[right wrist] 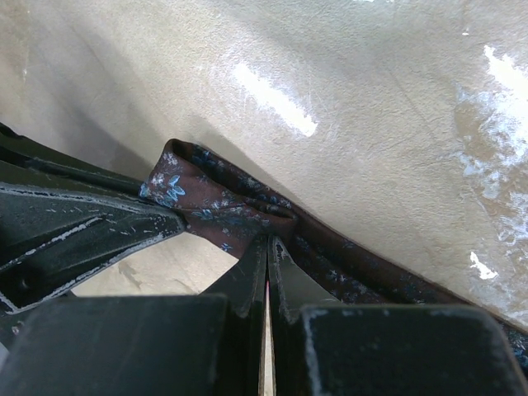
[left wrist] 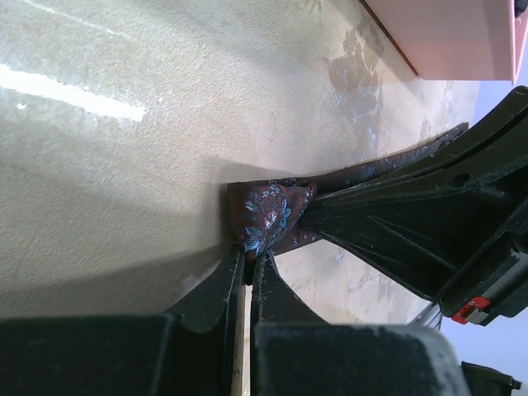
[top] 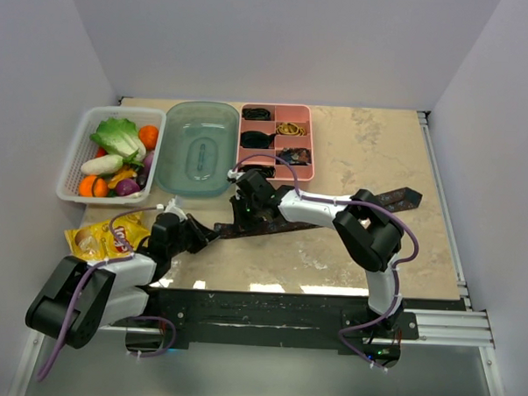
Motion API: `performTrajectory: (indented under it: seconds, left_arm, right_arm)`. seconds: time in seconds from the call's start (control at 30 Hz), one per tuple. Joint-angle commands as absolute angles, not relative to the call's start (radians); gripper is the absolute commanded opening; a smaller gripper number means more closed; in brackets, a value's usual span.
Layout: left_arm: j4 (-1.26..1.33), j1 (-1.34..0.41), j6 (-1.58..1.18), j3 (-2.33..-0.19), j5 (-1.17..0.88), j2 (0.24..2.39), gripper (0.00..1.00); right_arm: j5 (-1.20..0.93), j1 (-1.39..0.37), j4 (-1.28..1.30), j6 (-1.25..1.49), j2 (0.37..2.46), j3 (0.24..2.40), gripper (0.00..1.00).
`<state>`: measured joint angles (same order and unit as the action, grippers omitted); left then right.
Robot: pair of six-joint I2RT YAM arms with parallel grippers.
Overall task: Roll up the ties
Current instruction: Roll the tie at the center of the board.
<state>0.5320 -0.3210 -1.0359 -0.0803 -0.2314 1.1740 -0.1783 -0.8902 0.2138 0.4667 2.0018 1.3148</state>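
Note:
A brown-maroon tie with small blue flowers (top: 334, 210) lies across the table, its wide pointed end at the right (top: 404, 197). Its narrow left end is folded into a small bunch (left wrist: 268, 213), which also shows in the right wrist view (right wrist: 219, 202). My left gripper (top: 212, 233) is shut on this bunch from the left (left wrist: 249, 262). My right gripper (top: 246, 216) is shut on the same folded end from the other side (right wrist: 269, 239). The two grippers nearly touch each other. Black rolled ties (top: 256, 139) sit in the pink tray.
A pink compartment tray (top: 312, 143) stands at the back centre, beside a teal plastic tub (top: 196, 147). A white basket (top: 73, 159) of toy vegetables is at the back left. A yellow chip bag (top: 104, 237) lies next to my left arm.

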Motion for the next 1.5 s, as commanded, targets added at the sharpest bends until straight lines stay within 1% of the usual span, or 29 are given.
performTrajectory:
  seconds: [0.0, 0.23, 0.37, 0.77, 1.23, 1.47]
  left_arm:
    - [0.404, -0.318, -0.927, -0.163, -0.204, 1.146, 0.00]
    - [0.289, -0.328, -0.850, -0.245, -0.195, 1.137, 0.00]
    - [0.203, -0.351, -0.813, -0.296, -0.152, 1.118, 0.00]
    - [0.106, -0.437, -0.776, -0.419, -0.100, 1.138, 0.00]
    - [0.014, -0.495, -0.727, -0.555, -0.043, 1.167, 0.00]
    - [-0.043, -0.509, -0.700, -0.563, -0.029, 1.166, 0.00]
  right_arm:
    - [-0.178, -0.896, 0.265, 0.440, 1.947, 1.365, 0.00]
    - [-0.178, -0.896, 0.253, 0.440, 2.002, 1.387, 0.00]
    - [-0.169, -0.896, 0.252, 0.436, 2.020, 1.400, 0.00]
    - [-0.175, -0.896, 0.249, 0.426, 2.083, 1.456, 0.00]
    - [-0.354, -0.896, 0.094, 0.492, 2.060, 1.405, 0.00]
    - [-0.420, -0.893, 0.020, 0.537, 2.069, 1.379, 0.00]
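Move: The left fingers are already shut on the near edge of the tie's rolled end, whose middle lies about 2 cm ahead and 1 cm right of them at their height. The green tub is some 22 cm ahead and 6 cm left of that hand, the chips bag about 28 cm left and 2 cm back. The closed right fingers also hold the tie; the rolled end is roughly 3 cm left and 1 cm back from them, the pink box some 21 cm ahead and 9 cm right. Up, forward and somewhat to the right goes the left hand, about 5 cm up and 3 cm forward, its left side tipping up by some 20 degrees with a slight clockwise turn as it keeps its pinch on the tie's end. The right hand, still shut on the tie just beside it, draws about 3 cm left and slightly up, so the fingertips close in on each other sideways. ##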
